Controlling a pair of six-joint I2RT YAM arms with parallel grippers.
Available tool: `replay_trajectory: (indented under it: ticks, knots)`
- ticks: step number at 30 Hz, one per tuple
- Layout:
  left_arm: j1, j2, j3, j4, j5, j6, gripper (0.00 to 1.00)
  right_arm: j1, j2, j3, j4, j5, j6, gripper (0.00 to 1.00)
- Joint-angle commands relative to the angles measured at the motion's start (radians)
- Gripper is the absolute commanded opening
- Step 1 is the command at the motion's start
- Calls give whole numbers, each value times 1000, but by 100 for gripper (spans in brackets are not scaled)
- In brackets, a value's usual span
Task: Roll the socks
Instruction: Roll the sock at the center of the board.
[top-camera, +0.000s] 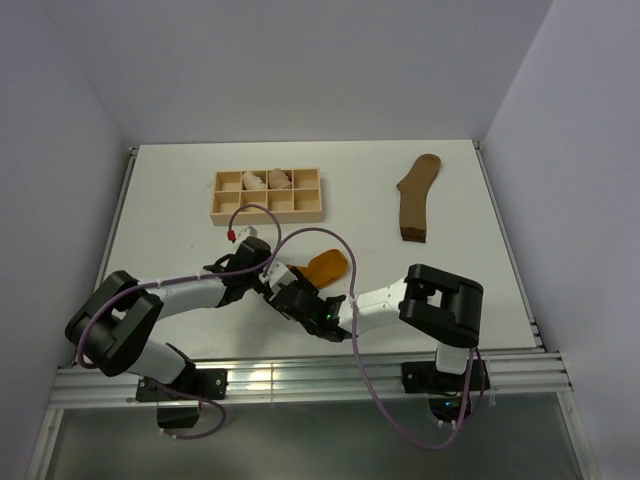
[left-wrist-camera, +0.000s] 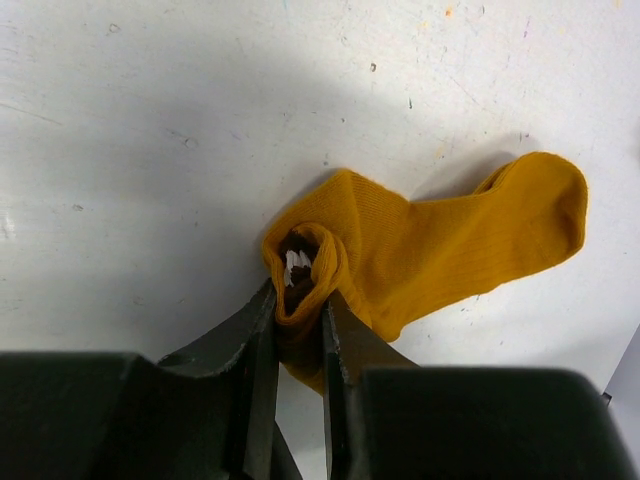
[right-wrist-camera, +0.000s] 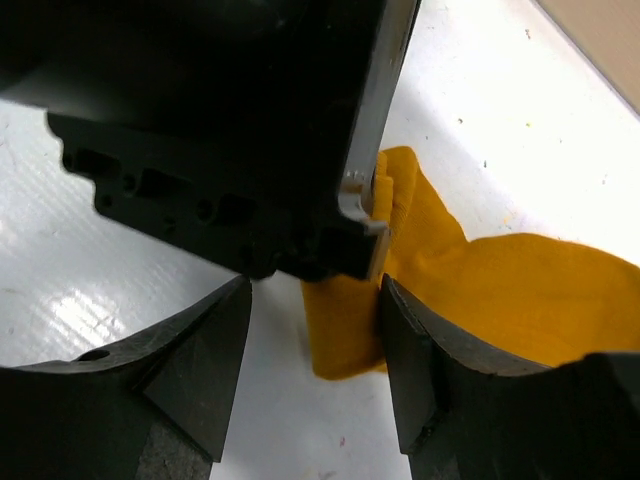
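The mustard-orange sock (top-camera: 328, 266) lies near the table's front middle, its cuff end rolled up. My left gripper (left-wrist-camera: 298, 305) is shut on that rolled end, where white and brown cuff stripes peek out of the fold; the rest of the sock (left-wrist-camera: 470, 235) lies flat to the right. My right gripper (right-wrist-camera: 312, 345) is open just under the left gripper's body, and the rolled end (right-wrist-camera: 345, 335) sits between its jaws, against the right finger (right-wrist-camera: 415, 350). The olive-brown sock (top-camera: 418, 195) lies flat at the back right, away from both grippers.
A wooden compartment tray (top-camera: 225, 210) stands at the back centre-left with pale pinkish rolled bundles (top-camera: 266, 180) in it. Both arms meet close together in front of the tray (top-camera: 285, 290). A cable loops above them. Walls enclose the table on three sides.
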Motion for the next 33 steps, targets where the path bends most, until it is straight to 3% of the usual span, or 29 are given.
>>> replay_trajectory:
  ticks: [1, 5, 6, 12, 16, 17, 21, 25, 29, 33]
  knots:
    - [-4, -21, -13, -51, 1, 15, 0, -2, 51, 55, -22, -34, 14, 60]
    - [-4, -35, -16, -57, 1, 6, 1, -16, 76, 57, -38, -34, 56, 50]
    - [-4, -39, -19, -55, 1, 0, 2, -19, 80, 63, -48, -26, 65, 42]
    - [-3, -50, -30, -42, 11, -24, 9, -31, 103, 74, -103, -29, 125, 14]
    - [-1, -70, -45, -45, -15, -58, 27, -48, 71, 55, -127, -76, 183, 3]
    - [0, -88, -56, -43, -29, -75, 37, -53, 57, 46, -138, -93, 195, 1]
    - [16, -143, -82, -48, -58, -109, 55, -83, 33, 33, -176, -153, 268, 0]
    - [27, -202, -102, -49, -95, -133, 63, -122, -16, 0, -177, -222, 344, 0]
    - [30, -262, -134, -16, -97, -138, 63, -171, -68, -55, -137, -284, 372, 0]
    - [33, -234, -76, 3, -54, 7, 58, -180, -89, -81, -106, -314, 332, 0]
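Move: Between the right hand's open fingers stands the rolled end of the mustard sock, about 1 cm ahead of that hand and 1 cm below it. The left hand still pinches the same roll, its middle about 1 cm under the pads. From the right hand the sock's loose foot lies some 10 cm to the right and 4 cm ahead, 3 cm lower; the wooden tray is roughly 25 cm ahead and 3 cm left. Easing forward and down about 1 cm each, the right hand closes on the rolled end and takes over the hold while the left keeps its pinch. Only then does the left open, letting go and pulling away some 3 cm to its left and 2–3 cm up; the right, gripping still, tips its fingers down and rolls left side up, some 20 degrees, drifting about 2 cm right. ##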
